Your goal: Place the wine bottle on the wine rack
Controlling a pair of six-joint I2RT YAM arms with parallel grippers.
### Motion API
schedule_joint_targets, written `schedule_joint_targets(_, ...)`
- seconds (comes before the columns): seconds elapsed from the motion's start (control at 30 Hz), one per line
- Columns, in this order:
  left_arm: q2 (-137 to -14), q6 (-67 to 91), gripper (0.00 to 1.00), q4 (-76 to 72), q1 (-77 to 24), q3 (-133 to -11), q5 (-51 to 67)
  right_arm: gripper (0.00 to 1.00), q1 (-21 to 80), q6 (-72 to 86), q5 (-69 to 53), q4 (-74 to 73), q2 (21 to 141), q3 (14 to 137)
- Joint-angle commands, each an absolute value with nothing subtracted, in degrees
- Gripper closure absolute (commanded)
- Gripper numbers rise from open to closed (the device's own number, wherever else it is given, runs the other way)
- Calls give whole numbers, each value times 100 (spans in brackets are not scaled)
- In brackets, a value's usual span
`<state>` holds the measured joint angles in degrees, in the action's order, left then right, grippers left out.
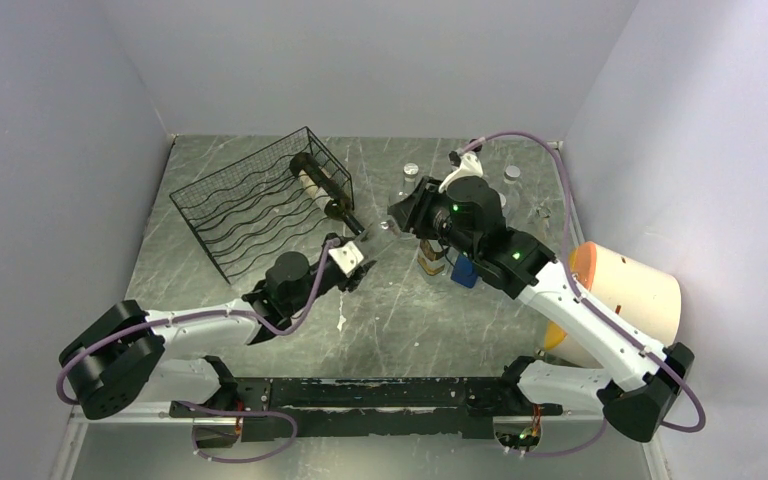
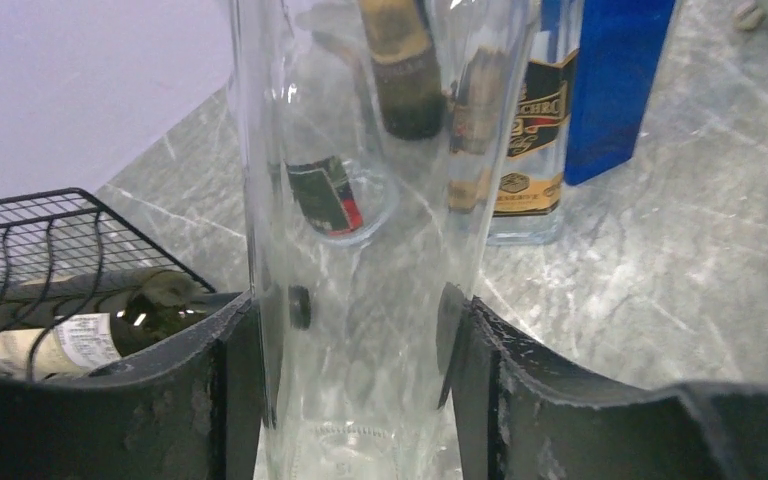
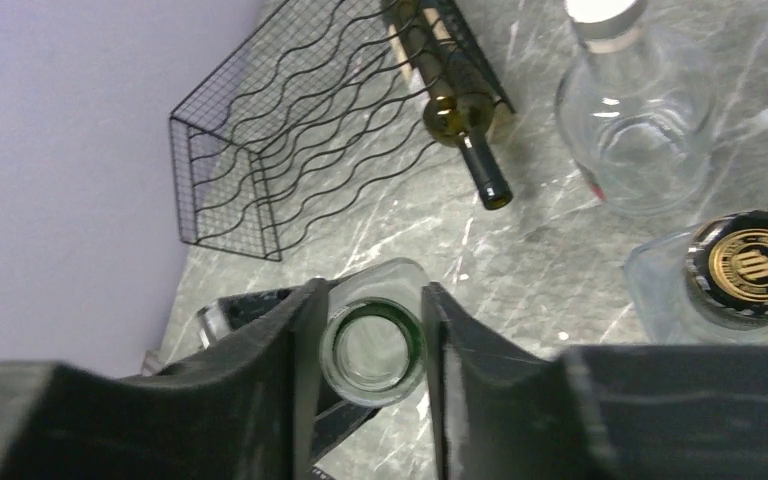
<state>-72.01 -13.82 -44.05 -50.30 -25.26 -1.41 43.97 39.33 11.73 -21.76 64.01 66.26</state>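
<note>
A clear glass wine bottle [image 2: 360, 180] is held by my left gripper above the table. My left gripper [image 2: 360, 370] is shut on its lower body, pads pressed to both sides. My right gripper [image 3: 372, 295] is opening around its neck, and the open mouth [image 3: 372, 350] shows between the fingers. In the top view the left gripper [image 1: 355, 258] and right gripper [image 1: 400, 212] face each other just right of the wine rack [image 1: 260, 205]. The black wire rack [image 3: 290, 130] has a dark green bottle [image 3: 455, 95] lying on its upper tier, neck sticking out.
Behind the held bottle stand a labelled clear bottle [image 2: 530, 130] and a blue box [image 2: 610, 80]. A round clear bottle with a silver cap [image 3: 635, 120] and a bottle with a black-gold cap [image 3: 755, 265] stand to the right. A cream and orange object [image 1: 625, 290] lies at the far right.
</note>
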Motion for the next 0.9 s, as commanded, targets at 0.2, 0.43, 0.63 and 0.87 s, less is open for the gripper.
schedule_joint_targets(0.2, -6848, -2885, 93, -3806, -5003, -3304, 60, 33, 4408, 2637, 1187, -2947, 6087, 7335)
schedule_joint_targets(0.43, -6722, -4534, 93, -3595, -5001, -3730, 154, 27, 4404, 1218, 923, -4041, 6027, 7952)
schedule_joint_targets(0.63, -6918, -5647, 93, -3322, -5010, -4394, 308, 20, 4410, 612, 1038, -4339, 5974, 8301)
schedule_joint_targets(0.87, -6838, -6785, 93, -2732, -5019, -4649, 644, 16, 4411, 270, 670, -4433, 6041, 8462)
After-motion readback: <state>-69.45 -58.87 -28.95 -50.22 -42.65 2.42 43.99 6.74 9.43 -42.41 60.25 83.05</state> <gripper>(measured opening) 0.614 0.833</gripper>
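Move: The left gripper already clasps the clear glass bottle low on its body, and the right still pinches the neck above. From the left hand the wine rack's middle lies about 11 cm ahead, 20 to the left and 12 below; the racked bottles are some 12 ahead, 8 left and 10 below. The capped clear bottle stands roughly 9 ahead and 8 right, 6 below. From the right hand the rack is about 7 ahead, 27 left and 25 below. Open the right fingers to free the neck, then draw that hand up, right and back about 9 cm, rolling its left side down. Keep the left grip on the glass bottle and raise it about 12 cm with a little forward, rolling the wrist some 45 degrees clockwise, looking along the fingers, so the neck tips back and right. ##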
